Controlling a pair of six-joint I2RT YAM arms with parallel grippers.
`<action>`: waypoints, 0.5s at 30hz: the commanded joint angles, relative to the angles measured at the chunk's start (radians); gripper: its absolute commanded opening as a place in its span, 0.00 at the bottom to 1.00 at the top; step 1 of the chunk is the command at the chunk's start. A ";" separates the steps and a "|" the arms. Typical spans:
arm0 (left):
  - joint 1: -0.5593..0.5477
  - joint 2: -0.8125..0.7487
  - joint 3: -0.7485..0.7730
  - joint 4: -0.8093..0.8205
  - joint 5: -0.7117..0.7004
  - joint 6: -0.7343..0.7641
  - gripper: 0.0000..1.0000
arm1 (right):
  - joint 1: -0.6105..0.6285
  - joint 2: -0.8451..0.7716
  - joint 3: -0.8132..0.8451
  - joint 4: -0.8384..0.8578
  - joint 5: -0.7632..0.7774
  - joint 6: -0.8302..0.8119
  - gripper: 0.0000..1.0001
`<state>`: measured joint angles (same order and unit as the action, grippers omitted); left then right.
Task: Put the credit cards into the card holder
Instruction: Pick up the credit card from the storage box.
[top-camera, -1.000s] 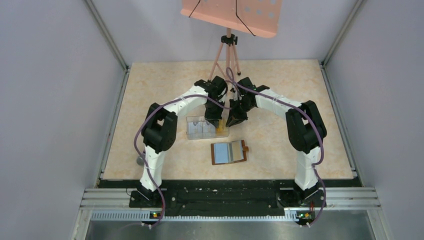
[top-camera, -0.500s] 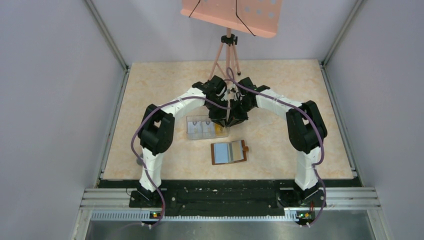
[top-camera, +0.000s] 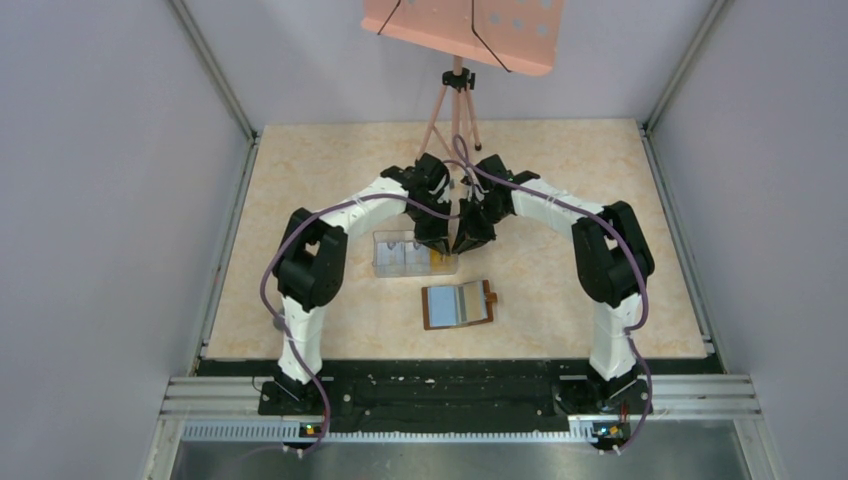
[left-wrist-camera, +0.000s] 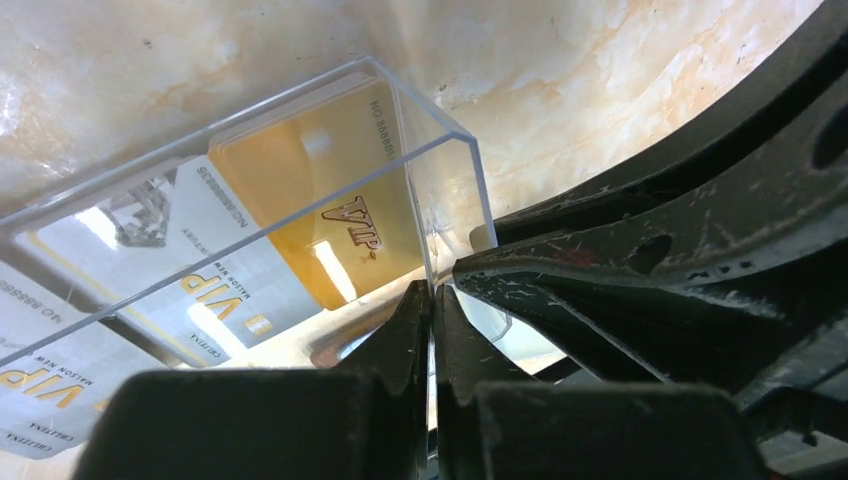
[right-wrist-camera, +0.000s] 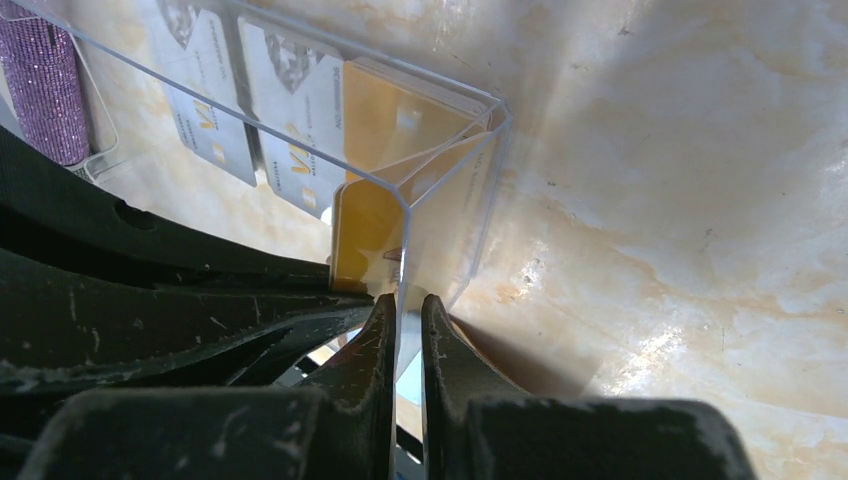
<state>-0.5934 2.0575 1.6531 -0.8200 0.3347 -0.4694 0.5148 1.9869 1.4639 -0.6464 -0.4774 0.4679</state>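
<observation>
The clear box (top-camera: 410, 255) stands mid-table and holds the credit cards: pale blue-grey ones (left-wrist-camera: 200, 250) and an orange-yellow set (left-wrist-camera: 330, 200) in its end compartment. Both grippers meet at that right end. My left gripper (left-wrist-camera: 433, 295) is shut with an orange card pinched between its fingertips. Coming from the other side, my right gripper (right-wrist-camera: 402, 300) is shut on a clear wall edge, beside the orange card (right-wrist-camera: 362, 235) standing tilted inside. The card holder (top-camera: 457, 305), a brown wallet, lies open and flat nearer the arms, apart from both grippers.
A tripod (top-camera: 455, 105) carrying a pink board (top-camera: 460, 30) stands at the table's back. Grey walls close in the left, right and far sides. A purple braided cable (right-wrist-camera: 45, 90) runs beside the box. The black rail (top-camera: 440, 385) marks the near edge.
My left gripper shifted slightly right along the box's end, briefly opened, and is shut again. The right arm, box and card holder stay where they were.
</observation>
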 joint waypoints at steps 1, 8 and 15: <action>0.014 -0.085 -0.037 0.073 0.004 -0.021 0.00 | 0.019 -0.026 -0.010 0.027 -0.046 -0.006 0.00; 0.048 -0.126 -0.089 0.061 -0.021 -0.024 0.04 | 0.019 -0.027 -0.005 0.027 -0.047 -0.004 0.00; 0.052 -0.134 -0.083 -0.035 -0.151 0.012 0.37 | 0.019 -0.028 -0.005 0.027 -0.047 -0.003 0.00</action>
<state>-0.5446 1.9884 1.5703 -0.8024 0.2844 -0.4831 0.5171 1.9869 1.4639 -0.6434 -0.4805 0.4667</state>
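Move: The raised gold credit card is already between the left fingertips. It leans in the storage box, its middle about 1 cm ahead, 1 cm right and 2 cm below. The box's right end wall is 3 cm to the left hand's right, level fore-and-aft, 2 cm lower. The white card stack lies 6 cm left, level, 5 cm down; the card holder 11 cm back, 3 cm right, 5 cm down. From the right hand the raised card is 2 cm left, 1 cm ahead, 2 cm below. Draw the left gripper about 3 cm to the left, almost level, away from the box's right end wall, still pinching the raised edge of the gold card at first. About halfway along, open the fingers to roughly a third so they stand loosely around that edge. Keep the right gripper still, its fingers clamped over the end wall's rim. ##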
